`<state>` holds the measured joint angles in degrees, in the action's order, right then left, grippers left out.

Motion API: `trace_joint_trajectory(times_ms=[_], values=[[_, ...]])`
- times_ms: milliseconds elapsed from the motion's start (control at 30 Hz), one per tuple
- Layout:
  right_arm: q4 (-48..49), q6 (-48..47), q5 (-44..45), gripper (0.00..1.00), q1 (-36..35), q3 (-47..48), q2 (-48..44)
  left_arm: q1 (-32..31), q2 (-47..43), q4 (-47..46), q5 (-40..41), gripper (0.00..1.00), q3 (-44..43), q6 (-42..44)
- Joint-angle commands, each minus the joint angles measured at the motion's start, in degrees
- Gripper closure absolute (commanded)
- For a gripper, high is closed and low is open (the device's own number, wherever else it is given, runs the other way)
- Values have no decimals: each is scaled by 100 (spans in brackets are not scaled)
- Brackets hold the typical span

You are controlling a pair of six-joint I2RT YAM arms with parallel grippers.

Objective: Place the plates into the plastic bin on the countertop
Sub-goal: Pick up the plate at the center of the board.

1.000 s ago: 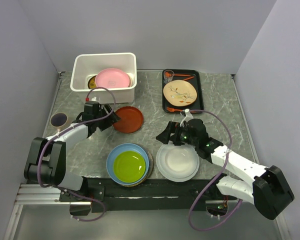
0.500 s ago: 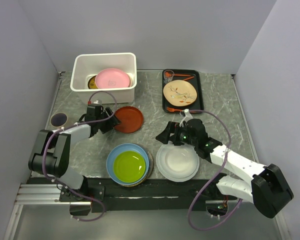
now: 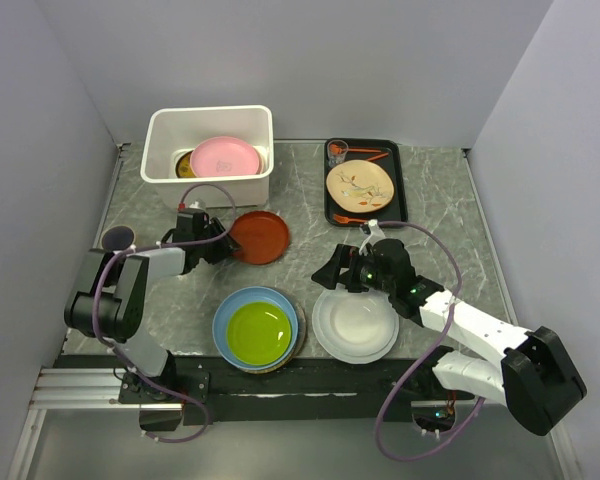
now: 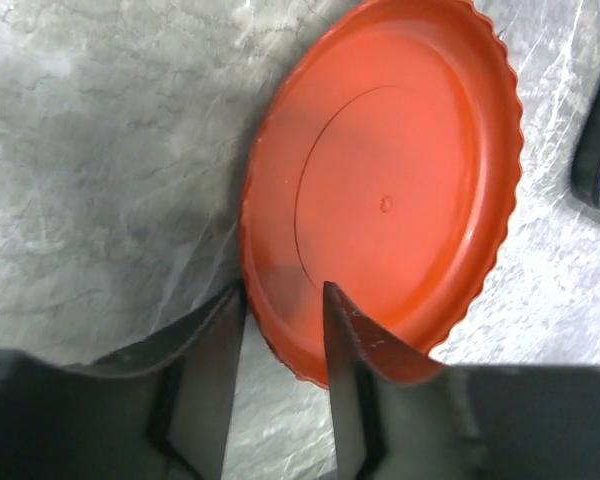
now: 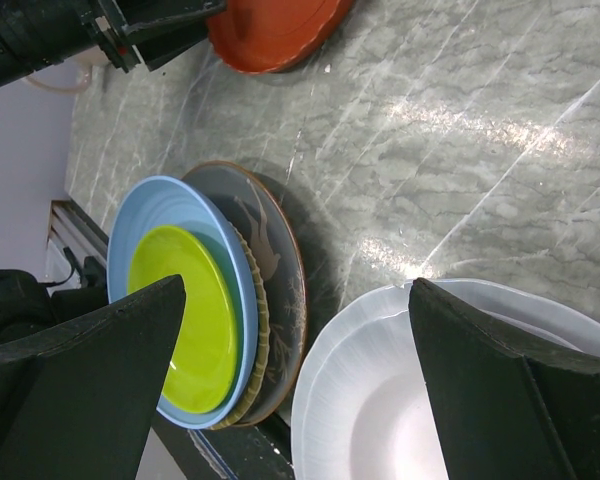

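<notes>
A red-brown plate point(image 3: 260, 238) lies on the grey countertop point(image 3: 430, 200) in front of the white plastic bin point(image 3: 208, 117). My left gripper point(image 3: 220, 241) is closing; its jaws straddle that plate's near rim point(image 4: 400, 190), one finger outside it and one over it point(image 4: 283, 288). The bin holds a pink plate point(image 3: 224, 156) and a brown patterned one point(image 3: 184, 164). A lime green plate point(image 3: 259, 331) sits on a blue plate point(image 3: 230, 310) and a dark deer plate point(image 5: 265, 250). My right gripper point(image 3: 338, 272) is wide open and empty point(image 5: 298, 283) above the left edge of the white plates point(image 3: 355, 325).
A flat black tray point(image 3: 398, 180) at the back right holds the peach flower plate point(image 3: 359, 184) and orange cutlery. A mug sits by the left wall. Walls close in on three sides.
My left gripper has moved down onto the red-brown plate's rim and the left arm has swung slightly away from the left wall. The right arm has barely moved.
</notes>
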<state>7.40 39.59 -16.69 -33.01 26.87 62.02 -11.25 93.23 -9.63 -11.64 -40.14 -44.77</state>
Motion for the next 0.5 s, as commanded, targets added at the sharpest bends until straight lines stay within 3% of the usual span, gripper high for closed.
trace_joint_trajectory(times_ms=[0, 67, 100, 200, 467], values=[[288, 22, 25, 0, -38, -59, -23, -18, 213, -127, -58, 67, 103, 21], [288, 22, 16, 0, -47, -51, 3, -18, 292, -153, -93, 77, 112, 13], [288, 22, 16, 0, -38, -51, 3, -18, 318, -188, -93, 87, 120, 21], [297, 40, 16, 0, -38, -68, 3, -18, 345, -215, -102, 99, 138, 21], [324, 40, 8, 0, -47, -59, 38, -18, 99, -180, -93, 99, 164, 4]])
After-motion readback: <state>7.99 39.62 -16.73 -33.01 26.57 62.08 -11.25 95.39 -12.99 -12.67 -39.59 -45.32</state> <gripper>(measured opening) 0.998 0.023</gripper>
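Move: The red plate at the centre of the board lies with its middle about 4 cm ahead of the left hand, some 7 cm to its right and 1 cm below; its near left rim is already between the half-open fingers. From that hand, the plastic bin is roughly 25 cm ahead and 5 cm to the left, and the blue plate with the green one on it about 18 cm back and 7 cm to the right. From the right hand, the red plate is around 6 cm ahead, 17 cm to the left and 9 cm below. The left hand eases down a last 1 cm or less at the red plate's near left rim, edging about half a centimetre forward and to the right with no real turn of the wrist. Meanwhile its fingers close from a little under half open to practically shut, pinching the thin rim between their tips, and the hand then holds there without lifting yet. ##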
